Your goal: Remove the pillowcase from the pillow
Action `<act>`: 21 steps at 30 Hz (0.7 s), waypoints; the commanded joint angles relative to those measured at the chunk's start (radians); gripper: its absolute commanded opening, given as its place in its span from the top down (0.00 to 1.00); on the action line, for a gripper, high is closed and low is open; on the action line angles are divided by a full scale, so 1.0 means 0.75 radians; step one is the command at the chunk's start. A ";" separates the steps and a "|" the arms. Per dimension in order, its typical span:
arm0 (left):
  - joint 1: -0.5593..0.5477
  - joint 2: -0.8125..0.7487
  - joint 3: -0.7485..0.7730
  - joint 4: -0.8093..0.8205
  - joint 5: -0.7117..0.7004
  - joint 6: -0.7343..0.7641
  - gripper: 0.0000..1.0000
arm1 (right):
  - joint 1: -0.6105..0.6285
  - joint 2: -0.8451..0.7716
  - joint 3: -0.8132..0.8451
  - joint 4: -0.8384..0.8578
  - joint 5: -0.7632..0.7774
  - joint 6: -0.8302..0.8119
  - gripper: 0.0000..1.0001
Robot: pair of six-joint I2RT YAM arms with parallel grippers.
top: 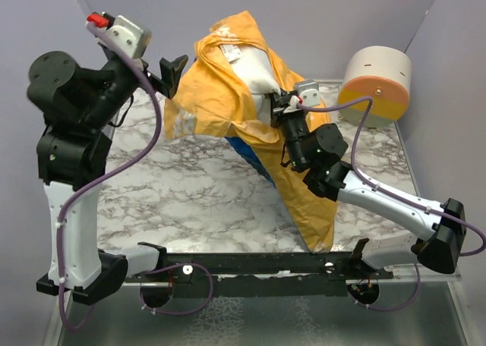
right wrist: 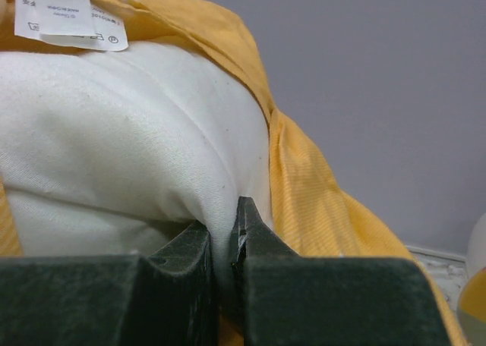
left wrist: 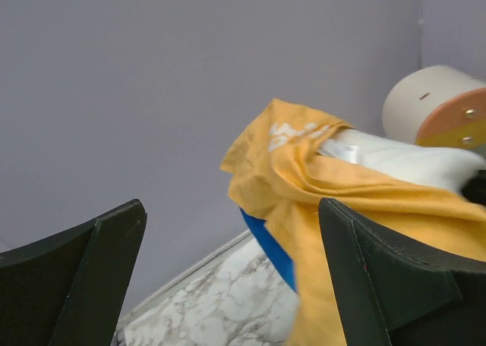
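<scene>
The pillowcase (top: 220, 95), yellow-orange side out with a blue strip showing underneath, is bunched round the pillow (top: 258, 69) and drapes down toward the table's front. The white pillow pokes out of its top, with a tag (top: 231, 52) showing. My right gripper (top: 279, 103) is shut on a pinch of the white pillow (right wrist: 114, 133), and the pillowcase (right wrist: 311, 187) folds past its right finger. My left gripper (top: 173, 71) hangs open just left of the pillowcase (left wrist: 357, 194), apart from it, with nothing between its fingers (left wrist: 231, 209).
A cream-and-orange cylinder (top: 376, 84) lies at the back right of the marble table (top: 190, 202), close behind the right arm. Grey walls close in the back and both sides. A black rail runs along the near edge.
</scene>
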State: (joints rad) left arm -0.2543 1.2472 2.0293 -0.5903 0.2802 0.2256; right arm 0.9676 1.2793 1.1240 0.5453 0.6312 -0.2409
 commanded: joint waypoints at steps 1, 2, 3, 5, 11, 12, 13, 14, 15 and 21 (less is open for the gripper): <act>0.012 0.004 0.091 -0.144 0.425 -0.182 0.01 | -0.035 0.080 0.138 0.075 0.106 0.016 0.99; 0.012 0.009 0.077 -0.150 0.510 -0.249 0.01 | -0.035 0.102 0.163 0.069 0.094 0.034 0.99; 0.011 0.013 0.065 -0.124 0.567 -0.323 0.01 | -0.035 0.128 0.183 0.065 0.090 0.045 0.99; 0.012 0.031 0.058 -0.030 0.600 -0.459 0.01 | -0.034 0.178 0.224 0.061 0.090 0.066 0.99; -0.013 0.197 0.166 -0.278 0.457 -0.337 0.01 | -0.035 0.306 0.367 0.033 0.084 0.105 0.99; -0.024 0.207 0.130 -0.300 0.400 -0.300 0.01 | -0.034 0.324 0.388 0.029 0.080 0.112 0.99; -0.044 0.211 0.089 -0.306 0.330 -0.275 0.01 | -0.034 0.347 0.415 0.020 0.082 0.116 0.99; -0.066 0.215 0.048 -0.303 0.255 -0.256 0.01 | -0.034 0.366 0.440 0.002 0.084 0.124 0.99; -0.093 0.221 0.014 -0.298 0.173 -0.240 0.01 | -0.035 0.382 0.459 -0.006 0.083 0.131 0.99; -0.128 0.253 -0.082 -0.180 -0.245 -0.206 0.02 | -0.034 0.414 0.477 0.006 0.097 0.149 0.99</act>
State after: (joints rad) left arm -0.3420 1.4601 1.9762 -0.7845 0.3592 0.0349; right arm 0.9394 1.6127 1.4208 0.4252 0.6910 -0.1707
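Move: The near-left rim of the pillowcase's mouth lies about 6 cm ahead of the empty left hand, 11 cm to its right and some 16 cm below. The white care tag hangs roughly 13 cm ahead of that hand, 12 cm right and 12 cm below. From the right hand, still pinching the white pillow, the rim lies about 12 cm left, 3 cm ahead and roughly level; the tag about 10 cm ahead, 9 cm left and slightly higher. Back by about 5 cm and rightward, yawing clockwise, the left hand first swings round, then drives forward and plunges onto the pillowcase's rim, ending some 14 cm lower with its wrist tipped down about 30 degrees and its jaws wide open around the yellow fold. The right hand keeps its pinch on the white pillow and carries it forward and left, sinking slightly. ##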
